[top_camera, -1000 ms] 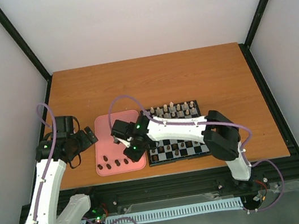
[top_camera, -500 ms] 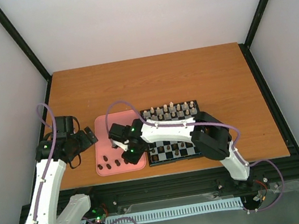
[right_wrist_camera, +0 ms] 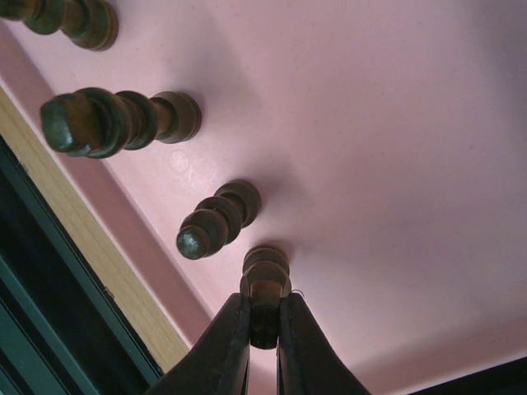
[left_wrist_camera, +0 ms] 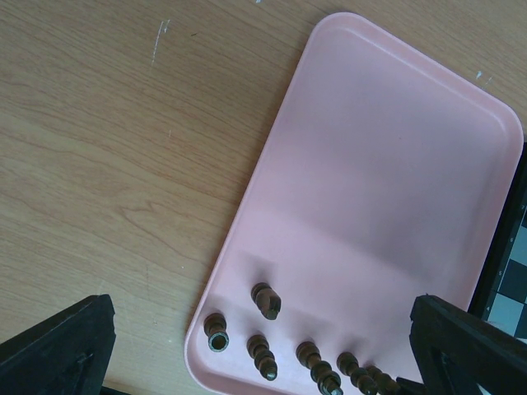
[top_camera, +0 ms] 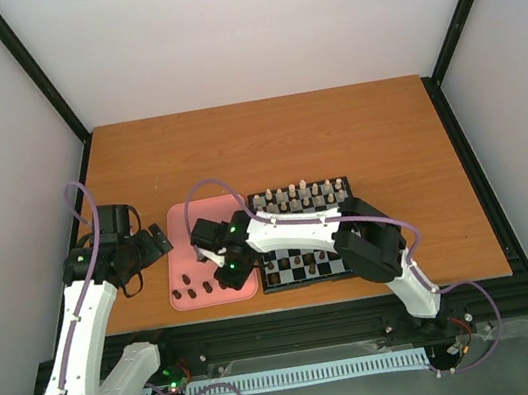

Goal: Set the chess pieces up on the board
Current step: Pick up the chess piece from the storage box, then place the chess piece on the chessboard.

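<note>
Several dark brown chess pieces (top_camera: pixel 190 291) stand in a row at the near end of a pink tray (top_camera: pixel 187 233). The board (top_camera: pixel 299 255) lies right of the tray, with a few dark pieces (top_camera: pixel 309 269) on its near rows. My right gripper (right_wrist_camera: pixel 263 329) is down at the tray's near right corner (top_camera: pixel 228 274). It is shut on the top of one dark piece (right_wrist_camera: pixel 265 280) that stands on the tray (right_wrist_camera: pixel 395 164), and another piece (right_wrist_camera: pixel 216 222) stands just beside it. My left gripper (top_camera: pixel 155 241) hovers left of the tray, open and empty, its fingers (left_wrist_camera: pixel 58 346) wide apart.
Cream-white pieces (top_camera: pixel 299 192) line the board's far row. My right arm lies across the middle of the board. The table's near edge (right_wrist_camera: pixel 90 271) runs close beside the tray. Bare wood table (left_wrist_camera: pixel 99 148) lies left of the tray.
My right gripper has moved down the tray toward its near right corner and stands closed on a dark piece. The left arm has not moved.
</note>
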Action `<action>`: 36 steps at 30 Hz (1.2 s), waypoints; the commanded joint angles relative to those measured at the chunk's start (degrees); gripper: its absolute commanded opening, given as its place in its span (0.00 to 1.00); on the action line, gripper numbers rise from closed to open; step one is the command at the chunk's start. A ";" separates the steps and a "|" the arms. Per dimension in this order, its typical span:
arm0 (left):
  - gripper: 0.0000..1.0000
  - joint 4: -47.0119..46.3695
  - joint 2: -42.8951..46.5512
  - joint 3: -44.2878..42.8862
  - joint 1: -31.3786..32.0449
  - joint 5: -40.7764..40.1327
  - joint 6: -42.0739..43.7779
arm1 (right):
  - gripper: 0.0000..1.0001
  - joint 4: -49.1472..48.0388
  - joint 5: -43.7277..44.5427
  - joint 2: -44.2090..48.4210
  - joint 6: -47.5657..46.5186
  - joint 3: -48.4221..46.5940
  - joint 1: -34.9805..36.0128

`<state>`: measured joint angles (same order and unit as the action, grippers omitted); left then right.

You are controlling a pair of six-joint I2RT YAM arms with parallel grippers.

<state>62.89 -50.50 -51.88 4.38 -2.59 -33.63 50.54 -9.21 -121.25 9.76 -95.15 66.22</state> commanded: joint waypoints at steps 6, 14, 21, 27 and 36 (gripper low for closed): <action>1.00 0.16 0.62 -0.61 -0.41 -0.24 0.49 | 0.06 3.11 8.30 5.69 2.15 -1.45 0.49; 1.00 -0.71 0.57 0.19 -0.41 0.43 0.67 | 0.06 8.47 15.84 15.11 7.42 2.22 0.41; 1.00 -1.23 0.41 0.71 -0.43 0.90 0.73 | 0.06 8.61 16.16 23.63 12.59 13.45 -0.44; 1.00 -1.49 0.15 0.66 -0.42 1.16 0.76 | 0.06 8.28 17.17 27.07 14.88 19.29 -0.78; 1.00 -1.76 -0.68 0.53 -0.35 1.25 0.50 | 0.07 4.92 15.16 26.85 14.94 24.10 -1.79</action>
<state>62.52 -50.61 -50.98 4.38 -1.87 -33.61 57.65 6.63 -95.64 23.64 -72.90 65.17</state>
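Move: The right hand already has the dark chess piece pinched in the pink tray. The empty near-row board square it is carried towards lies about 13 cm to the right, level ahead and 2 cm lower. The corner rook stands some 10 cm right and level, another near-row piece about 20 cm right and level; the next tray piece is 3 cm left, also level. From the left hand that square is roughly 26 cm right, 7 cm back and 14 cm below. Keeping its pinch on the chess piece, the right hand lifts it out of the pink tray, rising nearly 10 cm while easing a little forward, then swings about 13 cm right over the tray rim to above the board's near-left squares. On the way it sinks again by some 5 cm, slides back out of the forward drift and turns clockwise roughly 20 degrees. ##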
